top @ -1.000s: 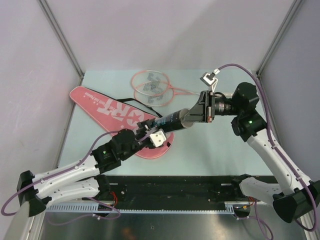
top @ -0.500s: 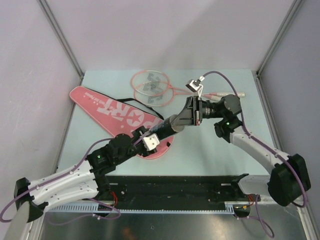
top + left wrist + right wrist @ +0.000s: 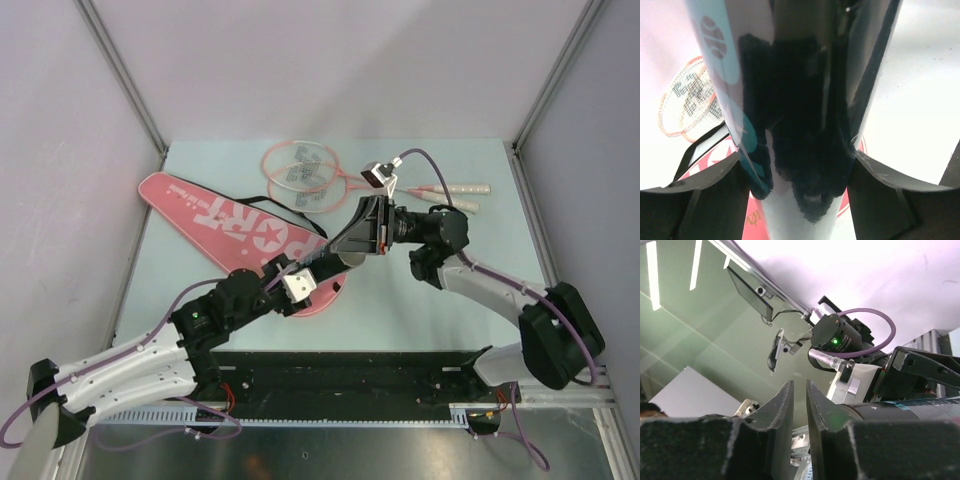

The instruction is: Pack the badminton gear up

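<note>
My left gripper [image 3: 303,279] is shut on the dark cylindrical tube [image 3: 337,261] and holds it tilted above the pink racket-shaped bag [image 3: 230,224]. In the left wrist view the tube [image 3: 800,100] fills the gap between my left gripper's [image 3: 805,167] fingers, with the bag [image 3: 754,216] below. My right gripper [image 3: 345,243] lies alongside the tube's upper end. In the right wrist view my right gripper [image 3: 800,390] has its jaws nearly together and empty, with the tube [image 3: 920,409] beside them. Two pink-framed rackets [image 3: 300,172] lie at the back. No shuttlecocks show.
The racket handles [image 3: 455,190] reach right behind the right arm. The bag's black strap [image 3: 285,200] lies between bag and rackets. Grey walls and metal posts close in the table [image 3: 420,300] on three sides. The left arm [image 3: 836,337] faces the right wrist camera.
My right gripper has swung left and toward the left arm, coming alongside the tube. The left gripper has drawn back slightly with the tube still held.
</note>
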Controlling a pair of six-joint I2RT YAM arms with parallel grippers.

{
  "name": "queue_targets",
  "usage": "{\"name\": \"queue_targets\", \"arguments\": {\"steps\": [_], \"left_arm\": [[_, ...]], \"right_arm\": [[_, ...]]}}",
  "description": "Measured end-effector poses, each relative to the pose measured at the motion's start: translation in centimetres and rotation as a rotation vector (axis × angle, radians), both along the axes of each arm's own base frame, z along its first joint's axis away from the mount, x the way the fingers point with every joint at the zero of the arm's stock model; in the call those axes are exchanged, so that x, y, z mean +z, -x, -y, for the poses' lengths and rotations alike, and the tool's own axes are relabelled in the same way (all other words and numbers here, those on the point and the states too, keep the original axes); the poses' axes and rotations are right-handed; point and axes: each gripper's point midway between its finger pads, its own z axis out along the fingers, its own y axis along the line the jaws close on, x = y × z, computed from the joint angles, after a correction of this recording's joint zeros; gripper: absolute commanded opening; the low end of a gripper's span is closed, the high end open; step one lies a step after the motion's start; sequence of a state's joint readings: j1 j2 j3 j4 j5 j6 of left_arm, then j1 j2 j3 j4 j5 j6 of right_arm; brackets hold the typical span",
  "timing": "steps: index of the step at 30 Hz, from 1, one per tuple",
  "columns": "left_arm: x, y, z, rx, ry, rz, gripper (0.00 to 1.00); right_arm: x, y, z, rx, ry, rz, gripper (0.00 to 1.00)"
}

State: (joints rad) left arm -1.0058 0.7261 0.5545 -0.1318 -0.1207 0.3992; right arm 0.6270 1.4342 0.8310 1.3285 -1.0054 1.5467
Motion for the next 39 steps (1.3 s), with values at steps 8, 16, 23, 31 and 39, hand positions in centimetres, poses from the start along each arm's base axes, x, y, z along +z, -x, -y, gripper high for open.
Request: {"name": "queue_targets", "arguments": {"steps": [8, 16, 23, 31, 39], "left_arm": [[0.8, 0.2, 0.7, -0.029, 0.039, 0.018, 0.03], [2.8, -0.3, 1.5, -0.014, 0.109, 0.073, 0.03], [8.1, -1.9, 2.4, 0.059, 0.251, 0.193, 0.03], [13.2, -3.9, 2.7, 0.178, 0.369, 0.203, 0.03], [14.7, -6.8, 15.6, 0.046, 0.471, -0.245, 0.0]], "right_arm": [[1.3, -0.6, 1.7, -0.153, 0.124, 0.094, 0.49], [4.2, -1.2, 3.8, -0.221, 0.103, 0.137, 0.67], [7.5, -3.6, 10.2, -0.478, 0.117, 0.21, 0.88], [7.3, -5.5, 15.0, -0.775, 0.224, 0.251, 1.0], [4.3, -11.2, 24.4, -1.419, 0.643, 0.085, 1.0]]}}
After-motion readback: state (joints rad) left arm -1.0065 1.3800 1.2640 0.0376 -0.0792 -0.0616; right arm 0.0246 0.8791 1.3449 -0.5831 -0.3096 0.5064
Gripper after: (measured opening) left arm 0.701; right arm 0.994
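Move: The left gripper still holds the black tube, slanted, its mouth some 10 cm to the right and 14 cm above. From there the open table it swings towards lies about 30 cm right, 10 ahead and 20 below; the pink bag's middle is 13 cm ahead and 13 left, equally low. From the right hand the tube mouth is about 4 cm right, 2 back and 4 below; the racket handles are some 37 cm right, 35 ahead and 36 below. Swing the right gripper away from the tube mouth, about 25 cm to the right and some 11 forward, opening it wide and turning it clockwise by roughly 80 degrees until it points forward. Keep the left grip on the tube, lift it about 15 cm, then sweep it as far right over the table, drifting forward and tipping its top to the right. ##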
